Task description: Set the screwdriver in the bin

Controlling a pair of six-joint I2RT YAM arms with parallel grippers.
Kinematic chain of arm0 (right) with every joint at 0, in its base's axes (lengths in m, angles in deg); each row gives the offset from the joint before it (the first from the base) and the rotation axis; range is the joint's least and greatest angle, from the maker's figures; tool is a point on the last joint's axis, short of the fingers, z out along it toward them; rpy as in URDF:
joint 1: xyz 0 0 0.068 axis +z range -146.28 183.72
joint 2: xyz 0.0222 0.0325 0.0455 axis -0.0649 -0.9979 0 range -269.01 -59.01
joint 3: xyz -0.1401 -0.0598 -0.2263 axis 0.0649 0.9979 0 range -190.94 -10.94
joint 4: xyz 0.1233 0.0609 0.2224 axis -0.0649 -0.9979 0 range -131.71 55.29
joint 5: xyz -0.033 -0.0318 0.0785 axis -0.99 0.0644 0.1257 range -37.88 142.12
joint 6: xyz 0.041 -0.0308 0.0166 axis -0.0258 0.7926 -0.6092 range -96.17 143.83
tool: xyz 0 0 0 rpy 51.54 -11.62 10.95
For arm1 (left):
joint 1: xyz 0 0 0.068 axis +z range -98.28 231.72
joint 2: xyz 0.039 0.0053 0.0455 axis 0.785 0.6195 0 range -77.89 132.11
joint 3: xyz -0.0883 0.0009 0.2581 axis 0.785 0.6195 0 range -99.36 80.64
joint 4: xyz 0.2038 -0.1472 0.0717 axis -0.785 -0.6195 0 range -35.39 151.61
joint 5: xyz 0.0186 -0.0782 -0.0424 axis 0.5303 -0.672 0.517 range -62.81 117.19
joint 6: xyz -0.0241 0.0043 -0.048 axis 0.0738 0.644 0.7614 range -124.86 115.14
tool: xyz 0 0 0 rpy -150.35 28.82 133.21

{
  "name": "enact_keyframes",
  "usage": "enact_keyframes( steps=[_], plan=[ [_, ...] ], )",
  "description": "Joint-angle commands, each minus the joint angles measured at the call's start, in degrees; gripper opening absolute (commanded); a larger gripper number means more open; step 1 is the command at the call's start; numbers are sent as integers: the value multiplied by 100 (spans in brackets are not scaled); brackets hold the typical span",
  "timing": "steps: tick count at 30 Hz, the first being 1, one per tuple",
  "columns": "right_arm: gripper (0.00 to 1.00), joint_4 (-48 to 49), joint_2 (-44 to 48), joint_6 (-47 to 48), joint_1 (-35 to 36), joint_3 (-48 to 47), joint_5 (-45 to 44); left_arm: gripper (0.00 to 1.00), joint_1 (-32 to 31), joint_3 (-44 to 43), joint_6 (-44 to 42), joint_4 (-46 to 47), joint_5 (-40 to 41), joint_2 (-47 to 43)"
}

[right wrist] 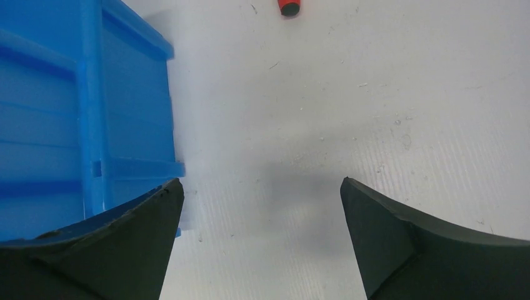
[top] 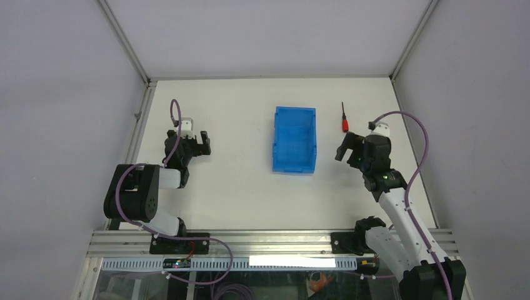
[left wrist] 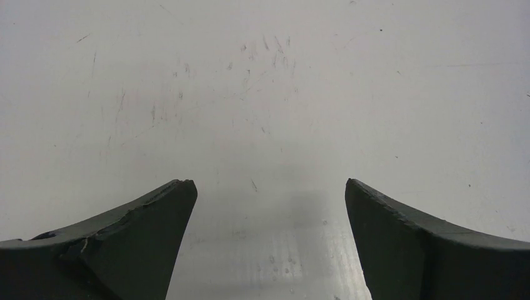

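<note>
The tiny screwdriver [top: 344, 119], red handle and thin black shaft, lies on the white table right of the bin. Only its handle end [right wrist: 289, 7] shows at the top edge of the right wrist view. The bright blue bin [top: 294, 139] stands mid-table; its outer wall [right wrist: 69, 119] fills the left of the right wrist view. My right gripper [top: 350, 147] is open and empty, hovering just near of the screwdriver and right of the bin; in its own view the gripper [right wrist: 261, 184] frames bare table. My left gripper [top: 195, 142] is open and empty, far left of the bin, over bare table [left wrist: 269, 182].
White walls and a metal frame [top: 131, 56] enclose the table on the far, left and right sides. An aluminium rail [top: 269, 240] runs along the near edge by the arm bases. The table [top: 237, 181] is scuffed white board.
</note>
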Motion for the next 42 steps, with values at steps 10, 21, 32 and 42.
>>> enact_keyframes(
  steps=[10, 21, 32, 42],
  plan=[
    [99, 90, -1594, 497, -16, -1790, -471, 99, -40, -24, 102, 159, -28, -128],
    [99, -1875, -5820, 1608, -571, -5716, 186, 99, -46, -21, 100, 159, -26, -128],
    [91, -2490, -7858, 1733, -895, -7114, 826, 99, -45, -26, 101, 159, -26, -127],
    [13, -2699, -8365, 1683, -915, -7438, 591, 99, -46, -21, 99, 159, -27, -126]
  ],
)
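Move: The screwdriver lies with its middle about 24 cm ahead of the right hand, 3 cm to its right and some 12 cm below, its red handle towards the robot. The blue bin's middle is about 14 cm ahead of that hand, 17 cm to its left and 10 cm lower. From the left hand, the screwdriver is roughly 13 cm ahead, 56 cm to the right and 3 cm lower. The right hand arcs forward about 21 cm and down 11, tips steeply downward and pinches the red handle. ##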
